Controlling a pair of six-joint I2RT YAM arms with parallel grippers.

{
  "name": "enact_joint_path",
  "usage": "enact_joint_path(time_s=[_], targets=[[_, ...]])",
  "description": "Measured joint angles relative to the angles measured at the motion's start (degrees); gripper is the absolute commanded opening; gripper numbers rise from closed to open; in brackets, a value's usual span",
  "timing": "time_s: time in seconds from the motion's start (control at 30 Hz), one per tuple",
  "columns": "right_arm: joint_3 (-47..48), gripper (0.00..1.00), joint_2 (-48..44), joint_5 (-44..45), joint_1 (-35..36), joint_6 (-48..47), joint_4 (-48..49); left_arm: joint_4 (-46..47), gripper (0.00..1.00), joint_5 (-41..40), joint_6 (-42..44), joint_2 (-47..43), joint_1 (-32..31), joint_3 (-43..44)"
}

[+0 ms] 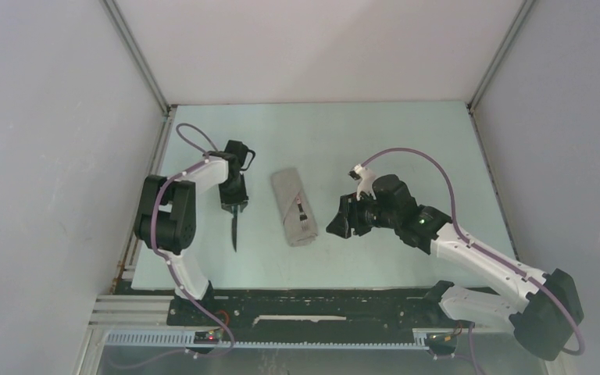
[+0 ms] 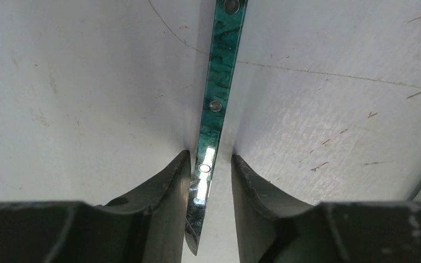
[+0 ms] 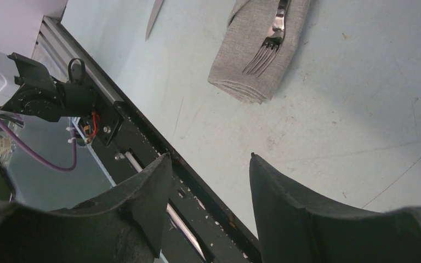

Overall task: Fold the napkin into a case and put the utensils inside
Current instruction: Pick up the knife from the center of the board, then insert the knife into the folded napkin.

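Note:
The napkin lies folded into a narrow grey case at the table's middle. A silver fork rests on it, tines toward the near end and handle running into the fold. Left of the case, a knife with a dark green handle lies on the table. My left gripper points down over it, jaws astride the knife. One finger touches it and a gap shows on the other side. My right gripper hovers right of the case, open and empty.
A black mounting rail runs along the near table edge. White enclosure walls close in the left, back and right. Purple cables loop over both arms.

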Motion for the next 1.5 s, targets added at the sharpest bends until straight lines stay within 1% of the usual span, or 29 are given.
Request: enact_joint_path(time_s=[0.03, 0.17, 0.2, 0.27, 0.3, 0.47, 0.57, 0.67, 0.73, 0.8, 0.9, 1.0, 1.13, 1.23, 1.27, 1.33, 1.37, 1.5], targets=[[0.0, 0.62, -0.1, 0.0, 0.0, 0.0, 0.0, 0.0, 0.39, 0.0, -0.2, -0.1, 0.0, -0.2], [0.0, 0.62, -0.8, 0.2, 0.0, 0.3, 0.0, 0.1, 0.26, 0.9, -0.8, -0.9, 0.0, -1.2], [0.0, 0.62, -1.1, 0.2, 0.0, 0.4, 0.0, 0.1, 0.2, 1.2, -0.8, -0.9, 0.0, -1.2], [0.0, 0.62, -1.6, 0.2, 0.0, 0.5, 0.0, 0.1, 0.03, 1.6, -1.1, -0.9, 0.0, -1.2], [0.0, 0.62, -1.8, 0.2, 0.0, 0.6, 0.0, 0.1, 0.01, 1.6, -1.2, -0.9, 0.0, -1.2], [0.0, 0.62, -3.1, 0.5, 0.0, 0.6, -0.6, 0.2, 0.0, 1.5, -1.4, -1.6, -0.3, -1.9], [0.0, 0.61, -3.9, 1.2, 0.0, 0.6, -1.2, -0.9, 0.0, 1.5, -3.1, -6.8, -1.9, -6.6], [0.0, 0.62, -5.3, 1.6, 0.0, 0.6, -2.5, -4.1, 0.0, 2.6, -6.8, -16.0, -6.6, -10.8], [0.0, 0.62, -6.2, 1.8, 0.0, 0.6, -3.1, -6.3, 0.0, 3.7, -9.8, -21.9, -11.4, -11.1], [0.0, 0.62, -7.7, 2.1, 0.0, 0.6, -3.8, -8.2, 0.0, 6.2, -13.1, -26.2, -17.0, -9.4], [0.0, 0.62, -9.5, 2.4, 0.0, 0.6, -4.3, -9.9, 0.0, 9.8, -16.6, -26.0, -22.3, -5.8], [0.0, 0.62, -10.8, 2.8, 0.0, 0.6, -4.7, -12.5, 0.0, 13.4, -20.2, -20.6, -26.7, 0.2], [0.0, 0.63, -11.8, 3.5, 0.0, 0.6, -5.5, -13.9, 0.0, 17.1, -23.7, -13.4, -29.7, 5.7], [0.0, 0.69, -12.1, 4.5, 0.0, 0.6, -6.0, -13.9, 0.0, 19.6, -26.7, -10.7, -31.0, 6.1], [0.0, 0.74, -12.2, 4.9, 0.0, 0.7, -6.1, -13.9, 0.0, 20.1, -27.7, -10.3, -31.3, 6.0], [0.0, 0.98, -12.5, 5.9, 0.0, 1.1, -6.2, -13.2, 0.0, 21.2, -30.1, -10.0, -31.7, 5.0], [0.0, 0.99, -12.7, 6.7, 0.0, 1.5, -6.4, -12.7, 0.0, 21.6, -31.2, -10.0, -31.8, 4.4], [0.0, 1.0, -14.4, 10.0, -0.1, 2.6, -7.1, -11.5, 0.0, 21.9, -34.5, -9.4, -31.9, 2.7]])
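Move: The green-handled knife lies between the left hand's open fingertips, handle forward and blade towards the base, its middle about 2 cm back and 1 cm below them. The folded napkin lies some 19 cm to the right and about 1 cm ahead; the fork on it has its visible part 21 cm right and 1 cm back, both about 1 cm lower. From the right hand the knife is roughly 10 cm ahead, 34 cm left and 15 cm down. The left fingers pinch the knife by the blade end of its handle while the hand eases barely a centimetre back, then it swings the knife some 20 cm right and 14 cm back towards the napkin's near end, rising about 10 cm on the way and sinking 3 cm again, with the wrist rolling some 25 degrees, its left side going down. Meanwhile the empty right hand draws away from the napkin, about 4 cm up and 4 cm to the right, and opens wider near the end. ##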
